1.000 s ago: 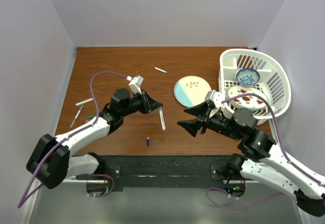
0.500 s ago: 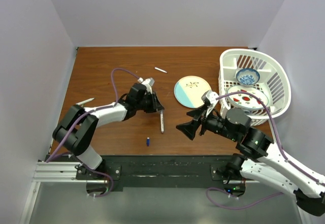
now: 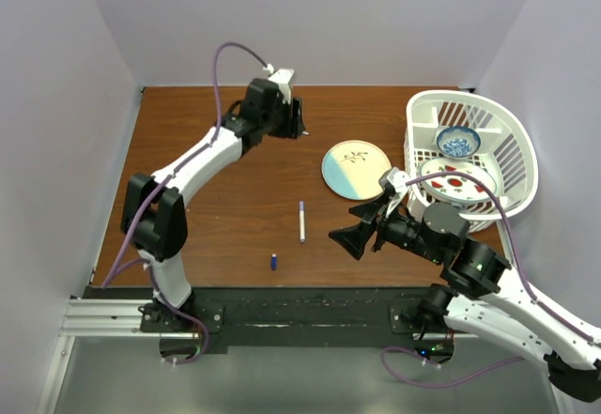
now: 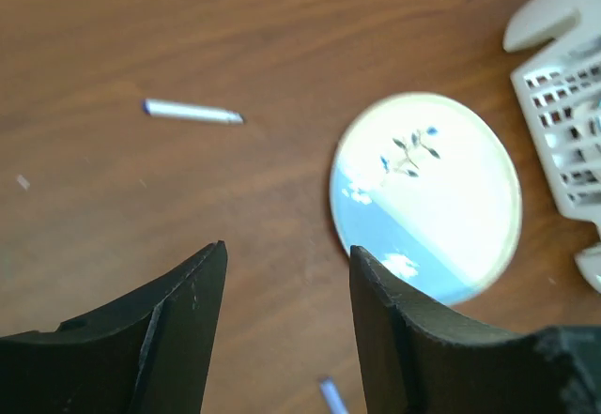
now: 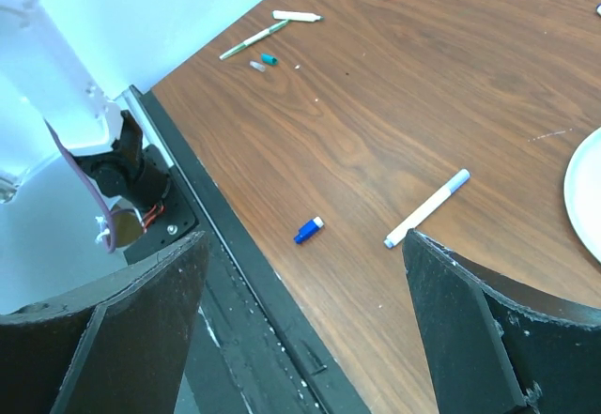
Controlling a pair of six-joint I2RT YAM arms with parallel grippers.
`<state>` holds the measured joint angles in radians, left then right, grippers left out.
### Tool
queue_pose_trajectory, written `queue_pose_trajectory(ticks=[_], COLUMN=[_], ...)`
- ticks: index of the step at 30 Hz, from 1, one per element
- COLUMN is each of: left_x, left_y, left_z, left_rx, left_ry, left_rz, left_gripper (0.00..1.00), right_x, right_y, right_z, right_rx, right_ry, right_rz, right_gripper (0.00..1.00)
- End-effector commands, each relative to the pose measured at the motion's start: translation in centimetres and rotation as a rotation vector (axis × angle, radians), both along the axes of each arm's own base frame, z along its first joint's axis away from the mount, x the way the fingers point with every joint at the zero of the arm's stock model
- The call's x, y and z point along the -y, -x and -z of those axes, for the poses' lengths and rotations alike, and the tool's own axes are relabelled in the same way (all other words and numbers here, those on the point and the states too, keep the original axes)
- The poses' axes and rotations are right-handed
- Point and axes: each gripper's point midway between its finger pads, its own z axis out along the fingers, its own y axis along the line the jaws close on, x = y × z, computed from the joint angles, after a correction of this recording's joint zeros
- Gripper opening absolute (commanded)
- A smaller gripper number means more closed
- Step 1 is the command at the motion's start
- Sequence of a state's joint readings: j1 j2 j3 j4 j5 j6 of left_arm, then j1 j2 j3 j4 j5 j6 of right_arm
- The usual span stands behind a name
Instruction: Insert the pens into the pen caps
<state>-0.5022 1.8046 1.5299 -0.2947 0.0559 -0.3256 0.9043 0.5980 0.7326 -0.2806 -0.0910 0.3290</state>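
Observation:
One white pen with a pale blue end lies loose mid-table, also in the right wrist view as pen. A dark blue cap lies near the front edge. Another white pen lies at the back, below my open, empty left gripper. My right gripper hangs open and empty, just right of the middle pen. Far left, the right wrist view shows a green-striped pen, a white pen and a green cap.
A pale plate, half blue, lies right of centre. The white basket at the right holds a blue bowl and a red-spotted dish. The black base rail runs along the front edge.
My left arm has let go of the pen, left it mid-table and swung to the table's back, jaws opening. My right gripper has opened wider and barely moved.

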Motion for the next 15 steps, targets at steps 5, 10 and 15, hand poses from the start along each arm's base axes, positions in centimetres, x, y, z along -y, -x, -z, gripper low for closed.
queue_pose_trajectory(ticks=[5,10,15], left_x=[-2.0,-1.8,-2.1], left_y=[-8.6,-12.8,-15.9], left_z=[0.0,1.8,5.5], left_rx=[0.169,0.212,0.189], left_ry=[-0.178,-0.152,-0.081], left_rz=[0.122,0.193,0.228], left_gripper=[0.61,0.61,0.64], right_x=[-1.1,-1.6,-2.3], right_y=[-0.4,-0.7,-1.2], right_z=[-1.2,-1.6,-1.4], right_rx=[0.01,0.022,0.027], right_ry=[-0.012,-0.023,-0.004], right_rz=[-0.019,-0.026,-0.033], right_gripper=[0.88,0.88,0.88])
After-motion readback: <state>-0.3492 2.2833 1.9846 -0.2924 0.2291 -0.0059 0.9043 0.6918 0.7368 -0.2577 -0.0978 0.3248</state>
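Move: The loose white pen, uncapped, lies about 16 cm straight ahead of the empty left hand and 15 cm below it. On the same table top, the plate's middle is some 14 cm to that hand's right and 2 cm farther out, and the pen already capped lies 14 cm back towards the bases, about level sideways. From the right hand, the loose pen is roughly 45 cm ahead, 10 cm left and 24 cm down. Towards the loose white pen the left hand reaches some 13 cm forward, rising a touch at first and then sinking to end about 7 cm lower. It drifts slightly left and turns about 10 degrees clockwise, its left side lifting a little; the fingers stay open and touch nothing yet. The right hand, empty and open, eases a couple of centimetres down and left. ##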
